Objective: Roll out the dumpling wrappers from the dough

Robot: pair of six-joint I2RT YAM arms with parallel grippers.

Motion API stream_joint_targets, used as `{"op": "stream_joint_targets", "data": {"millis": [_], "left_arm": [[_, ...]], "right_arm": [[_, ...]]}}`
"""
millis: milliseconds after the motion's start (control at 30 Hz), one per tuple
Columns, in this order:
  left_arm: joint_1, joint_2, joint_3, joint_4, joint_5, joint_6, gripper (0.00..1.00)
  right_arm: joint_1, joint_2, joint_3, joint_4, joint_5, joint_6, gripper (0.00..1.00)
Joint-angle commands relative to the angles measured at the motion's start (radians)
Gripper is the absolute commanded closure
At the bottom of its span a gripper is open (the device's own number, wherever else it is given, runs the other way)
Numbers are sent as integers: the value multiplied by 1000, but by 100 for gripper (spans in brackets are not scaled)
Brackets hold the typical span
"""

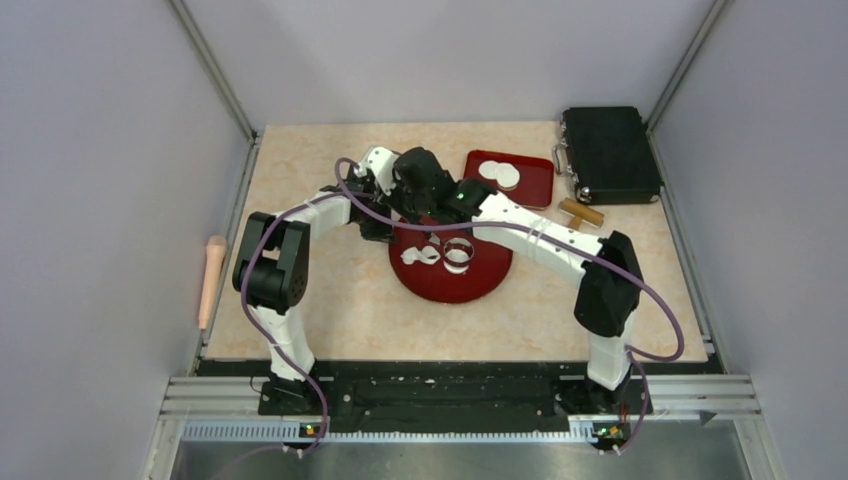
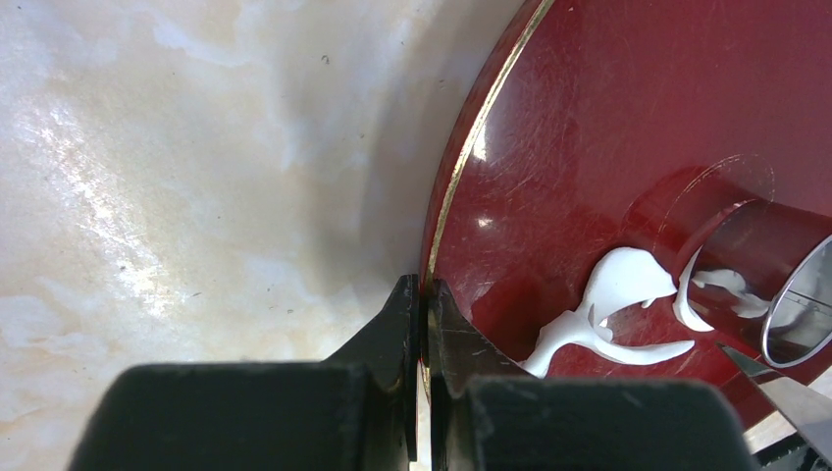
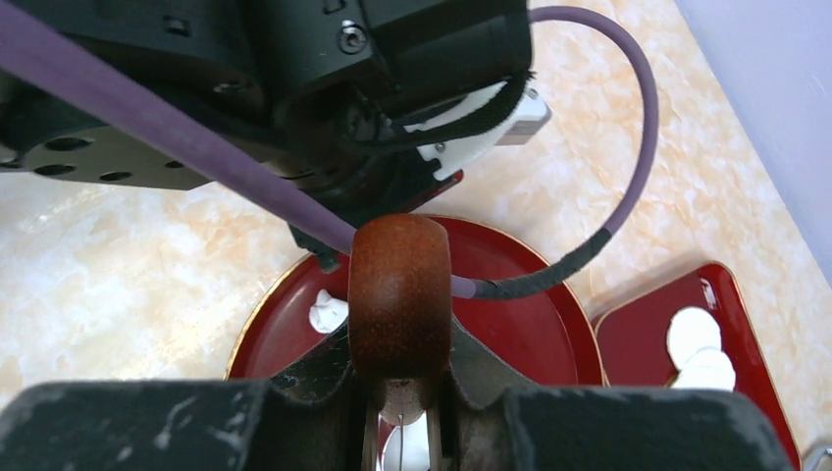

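Ragged white dough [image 2: 618, 294] scraps lie on the round red plate [image 2: 628, 128], beside a small metal ring [image 2: 800, 314] with a white scrap inside it. From above, the dough [image 1: 420, 255] and ring [image 1: 458, 252] sit mid-plate. My left gripper [image 2: 424, 287] is shut on the plate's gold rim. My right gripper [image 3: 400, 339] is shut on a brown wooden handle [image 3: 399, 294] above the plate, and what hangs below the handle is hidden. Two round dumpling wrappers [image 1: 500, 173] rest on the square red tray [image 1: 535, 185], which also shows in the right wrist view with the wrappers [image 3: 697, 339].
A black case [image 1: 610, 155] stands at the back right, with a small wooden tool [image 1: 580, 213] in front of it. A pale rolling pin [image 1: 212, 275] lies along the left edge. Both arms crowd over the plate's far side, with the right arm's purple cable [image 3: 643, 128] looping there.
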Motion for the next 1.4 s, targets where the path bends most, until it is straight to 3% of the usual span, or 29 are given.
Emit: {"op": "stream_joint_targets", "data": {"millis": [0,433,767,1100,1367], "left_arm": [[10,-24,-17,-53,17,4,98],[25,-38,-23,-45,34,0,95],[39,-41,-28,-42,55,-3,95],[47,-45,-31,-42,66,-7,97],[49,-43,-35,-40,73,-8,100]], "right_arm": [[7,0,19,79,149,75,100],[46,90,42,86,334,332,100],[71,115,30,108,427,344,100],[71,108,-20,103,247,387,100],[63,95,70,49,35,415,100]]}}
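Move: From the right hand, still gripping the scraper by its handle, the loose dough scraps lie about 5 cm to the right, level fore and aft, and some 20 cm below. The clear round cutter stands roughly 9 cm farther right of the scraps, and the red plate's middle is about 12 cm right and 3 cm ahead of the hand. From the left hand, shut on the plate's left rim, the scraps lie about 8 cm right and 4 cm back, just below. Lower the scraper in the right gripper about 5 cm towards the dough scraps, easing it 2 cm forward first and turning the hand some 25 degrees clockwise, then draw it about 2 cm left and a little back so the blade pushes the scraps towards the left rim. Keep the left gripper pinched on the rim, letting it drift about 1 cm left. ##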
